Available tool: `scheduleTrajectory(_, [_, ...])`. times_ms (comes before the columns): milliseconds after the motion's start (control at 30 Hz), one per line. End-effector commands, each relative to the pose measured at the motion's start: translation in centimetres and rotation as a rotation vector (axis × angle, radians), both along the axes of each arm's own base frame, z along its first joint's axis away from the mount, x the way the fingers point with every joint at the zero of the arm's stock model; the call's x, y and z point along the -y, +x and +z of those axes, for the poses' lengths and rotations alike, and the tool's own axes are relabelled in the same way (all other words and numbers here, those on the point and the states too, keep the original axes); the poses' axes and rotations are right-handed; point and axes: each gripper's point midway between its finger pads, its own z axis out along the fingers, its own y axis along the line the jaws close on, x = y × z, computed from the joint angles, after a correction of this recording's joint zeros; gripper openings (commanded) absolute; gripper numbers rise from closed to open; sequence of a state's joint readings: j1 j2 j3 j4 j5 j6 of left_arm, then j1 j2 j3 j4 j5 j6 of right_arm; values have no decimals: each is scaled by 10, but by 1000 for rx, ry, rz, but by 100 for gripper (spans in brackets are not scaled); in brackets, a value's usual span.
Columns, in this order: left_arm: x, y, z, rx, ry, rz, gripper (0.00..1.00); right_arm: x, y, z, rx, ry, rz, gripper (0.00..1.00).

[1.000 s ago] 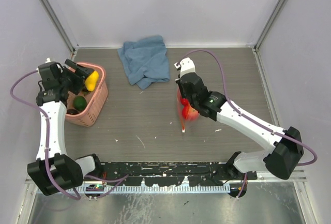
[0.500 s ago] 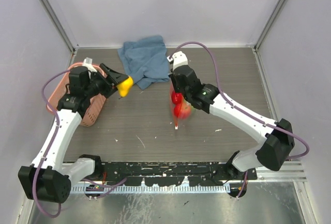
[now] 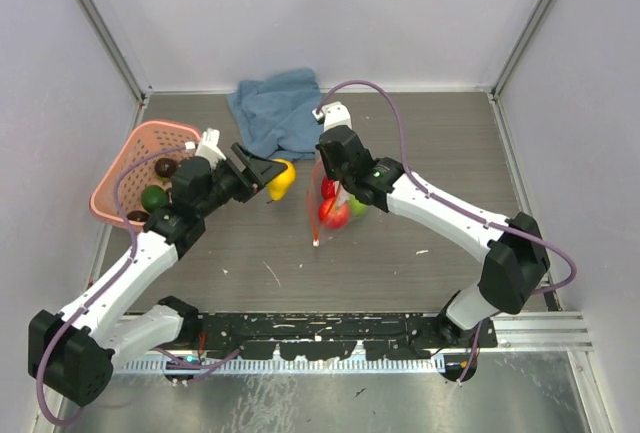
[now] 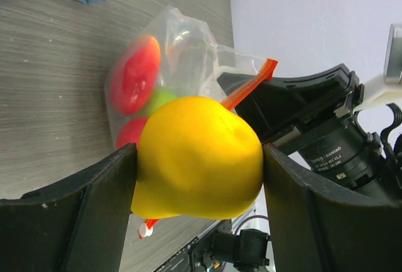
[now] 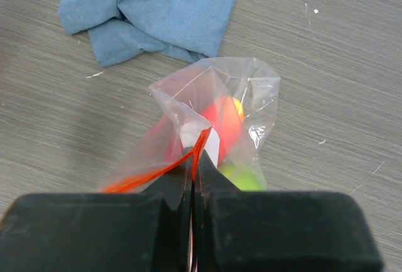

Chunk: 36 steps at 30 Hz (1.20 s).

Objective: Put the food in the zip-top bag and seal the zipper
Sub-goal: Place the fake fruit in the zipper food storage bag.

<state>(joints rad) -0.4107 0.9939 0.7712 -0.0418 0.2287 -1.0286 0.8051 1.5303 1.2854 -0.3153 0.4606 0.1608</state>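
A yellow fruit (image 3: 282,180) (image 4: 188,178) is clamped between the fingers of my left gripper (image 3: 274,175) (image 4: 200,154), off the table and just left of the zip-top bag (image 3: 336,205) (image 4: 182,46). The clear bag hangs from my right gripper (image 3: 329,179) (image 5: 195,159), which is shut on the red-orange zipper (image 5: 157,171) (image 4: 251,83). Inside the bag lie red fruit (image 4: 135,74) (image 5: 226,118) and a green one (image 5: 245,176). The strip's white end piece (image 3: 316,243) hangs near the table.
A pink lattice basket (image 3: 120,158) at the left holds a green fruit (image 3: 153,197) and dark brown ones (image 3: 164,166). A crumpled blue cloth (image 3: 280,118) (image 5: 157,8) lies at the back, just behind the bag. Walls close in on three sides.
My left arm has carried the yellow fruit from over the basket rightward to beside the bag. The right arm has shifted the hanging bag a little to the left.
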Motion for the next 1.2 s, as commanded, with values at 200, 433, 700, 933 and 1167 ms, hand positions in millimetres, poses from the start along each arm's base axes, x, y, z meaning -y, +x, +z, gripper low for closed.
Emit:
scheduleTrajectory(200, [39,-2,51,287,-162,7,0,-12,5,33,46,76,4,0])
scheduleTrajectory(433, [53,-10,62,381,-246,53,0,-18,3,34,31,110,20,0])
scheduleTrajectory(700, [67,-15,55,391,-310,102,0,-27,-2,29,0,163,42,0])
scheduleTrajectory(933, [74,-22,50,399,-350,122,0,-22,-3,40,21,204,20,1])
scheduleTrajectory(1167, [87,-26,31,361,-319,112,0,-18,-3,56,28,336,14,0])
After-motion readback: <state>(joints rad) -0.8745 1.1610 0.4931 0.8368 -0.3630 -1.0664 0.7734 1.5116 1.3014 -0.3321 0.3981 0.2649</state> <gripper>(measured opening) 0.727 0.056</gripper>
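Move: The left hand holds the yellow fruit with the zip bag's mouth roughly 9 cm to its right, 3 cm back and 8 cm lower. Inside the bag, the nearer red fruit lies about 9 cm back and 12 cm right, the green fruit 6 cm back and 17 cm right; the blue cloth is some 15 cm ahead and 1 cm right. From the right hand, pinching the bag's rim, the mouth's middle is about 7 cm back, 1 cm left and 6 cm below. The left hand carries the still-gripped yellow fruit about 7.5 cm to the right, towards the bag's open mouth, quickly at first and then easing off, while its fingers tip upward some 25 degrees from slightly down to slightly up. The right hand keeps its pinch on the zipper rim and stays nearly in place, rising about a centimetre and rolling a little so its left side drops less than its right stays up, no wider motion than that. ##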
